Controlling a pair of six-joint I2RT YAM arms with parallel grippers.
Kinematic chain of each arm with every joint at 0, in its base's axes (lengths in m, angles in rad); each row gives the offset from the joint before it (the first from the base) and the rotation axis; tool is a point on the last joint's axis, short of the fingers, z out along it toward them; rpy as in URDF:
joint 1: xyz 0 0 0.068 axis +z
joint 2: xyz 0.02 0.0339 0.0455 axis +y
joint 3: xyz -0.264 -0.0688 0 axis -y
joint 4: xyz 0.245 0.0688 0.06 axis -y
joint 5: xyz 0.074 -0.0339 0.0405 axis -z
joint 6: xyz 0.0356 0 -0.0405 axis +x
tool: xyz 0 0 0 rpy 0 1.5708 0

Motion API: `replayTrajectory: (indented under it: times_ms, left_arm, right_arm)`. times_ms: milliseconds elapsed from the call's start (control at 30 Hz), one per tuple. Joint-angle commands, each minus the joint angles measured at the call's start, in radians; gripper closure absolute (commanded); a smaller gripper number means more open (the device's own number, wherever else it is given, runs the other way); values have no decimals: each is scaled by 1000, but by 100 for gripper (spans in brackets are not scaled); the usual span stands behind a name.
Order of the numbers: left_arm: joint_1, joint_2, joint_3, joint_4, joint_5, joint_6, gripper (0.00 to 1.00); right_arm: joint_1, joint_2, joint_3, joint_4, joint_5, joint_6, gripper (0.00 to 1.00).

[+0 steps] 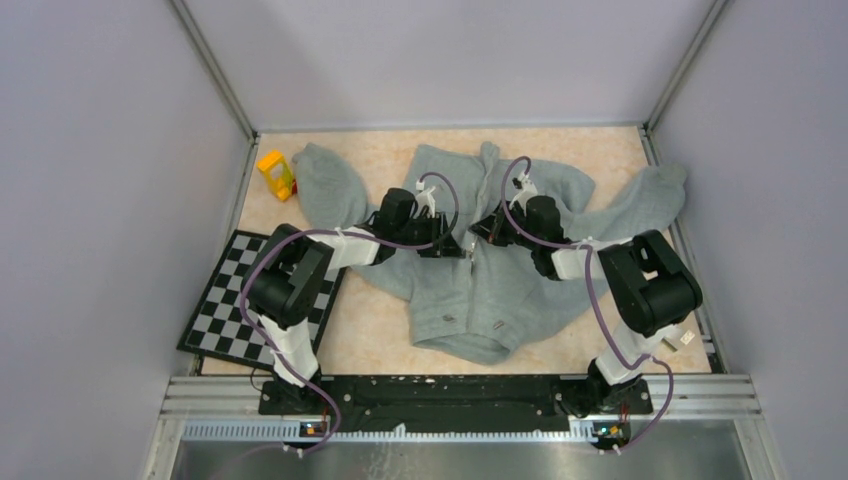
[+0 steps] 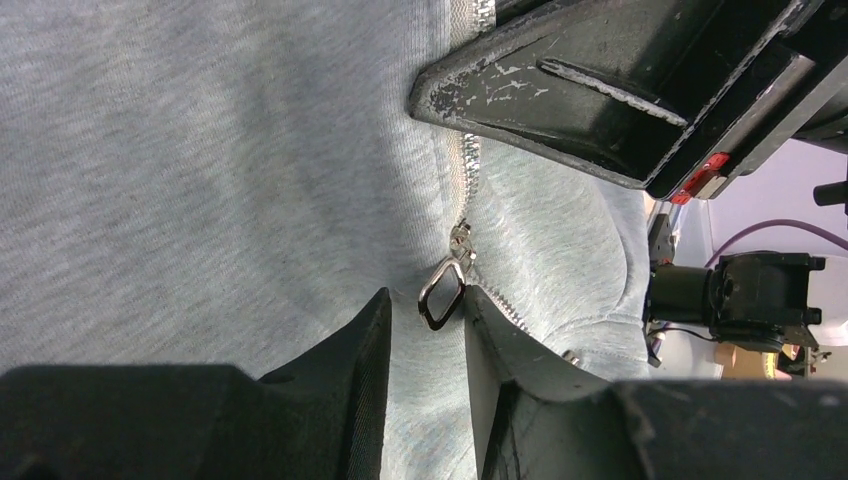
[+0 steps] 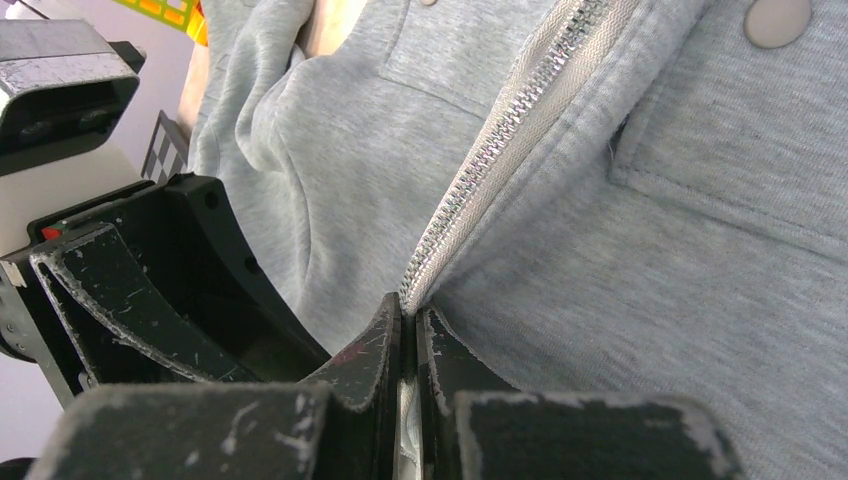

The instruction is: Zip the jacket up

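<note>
The heather-grey jacket [image 1: 480,290] lies spread on the table with its sleeves out to both sides. Both grippers meet over its centre front. My left gripper [image 1: 440,240] is open, its fingers either side of the metal zipper pull [image 2: 443,291], which hangs between the fingertips; the pull sits close to the right finger [image 2: 490,330]. My right gripper [image 1: 487,228] is shut on the zipper tape edge [image 3: 412,300], with the open zipper teeth [image 3: 500,130] running up away from it. A snap button [image 3: 778,20] and a flap pocket [image 3: 740,150] show beside the zipper.
A black-and-white chequered board [image 1: 255,300] lies at the left, partly under the left arm. A yellow toy block [image 1: 276,173] stands at the back left by the jacket sleeve. Grey walls and metal rails enclose the table on three sides.
</note>
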Motion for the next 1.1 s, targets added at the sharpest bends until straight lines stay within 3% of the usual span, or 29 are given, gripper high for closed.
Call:
replayTrajectory:
  times_ms: [0, 400, 733, 867, 933, 1067]
  left_arm:
    - [-6, 0, 38, 47, 0, -2, 64]
    - [-6, -12, 41, 55, -13, 1, 68]
    - [-10, -42, 39, 8, -10, 15, 98]
    - [-32, -71, 44, -49, -23, 14, 100]
    - [-62, -111, 47, -99, -64, 45, 100]
    - [-176, -215, 31, -227, -298, 129, 100]
  right_arm:
    - [-9, 3, 0, 98, -25, 5, 100]
    - [-8, 14, 7, 103, -40, 9, 100]
    - [-8, 16, 14, 84, -17, 11, 100]
    - [-9, 11, 21, 63, 27, 17, 100]
    - [-9, 0, 26, 47, 61, 19, 100]
    - [-9, -26, 37, -1, 126, 46, 100]
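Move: The zipper's pull tab hangs between the left hand's parted fingertips, about 1 cm to the right and otherwise level with them. The zipper strip in the right gripper lies some 4 cm ahead and 2 cm to the right of the left hand. Two metal fittings sit about 13 cm back, one 3 cm left, the other 7 cm right, and a few centimetres lower. From the right hand the pull tab lies about 4 cm back, 1 cm left and slightly below. The left fingers shut from about a third open and pinch the jacket's pull tab, after only a tiny drift forward and up. Once closed, the left hand starts drawing the tab back along the zipper, roughly 1 cm, rising slightly less and edging right. The right hand keeps its pinch on the strip just ahead of the slider, nearly still until it dips about 1 cm late on. ##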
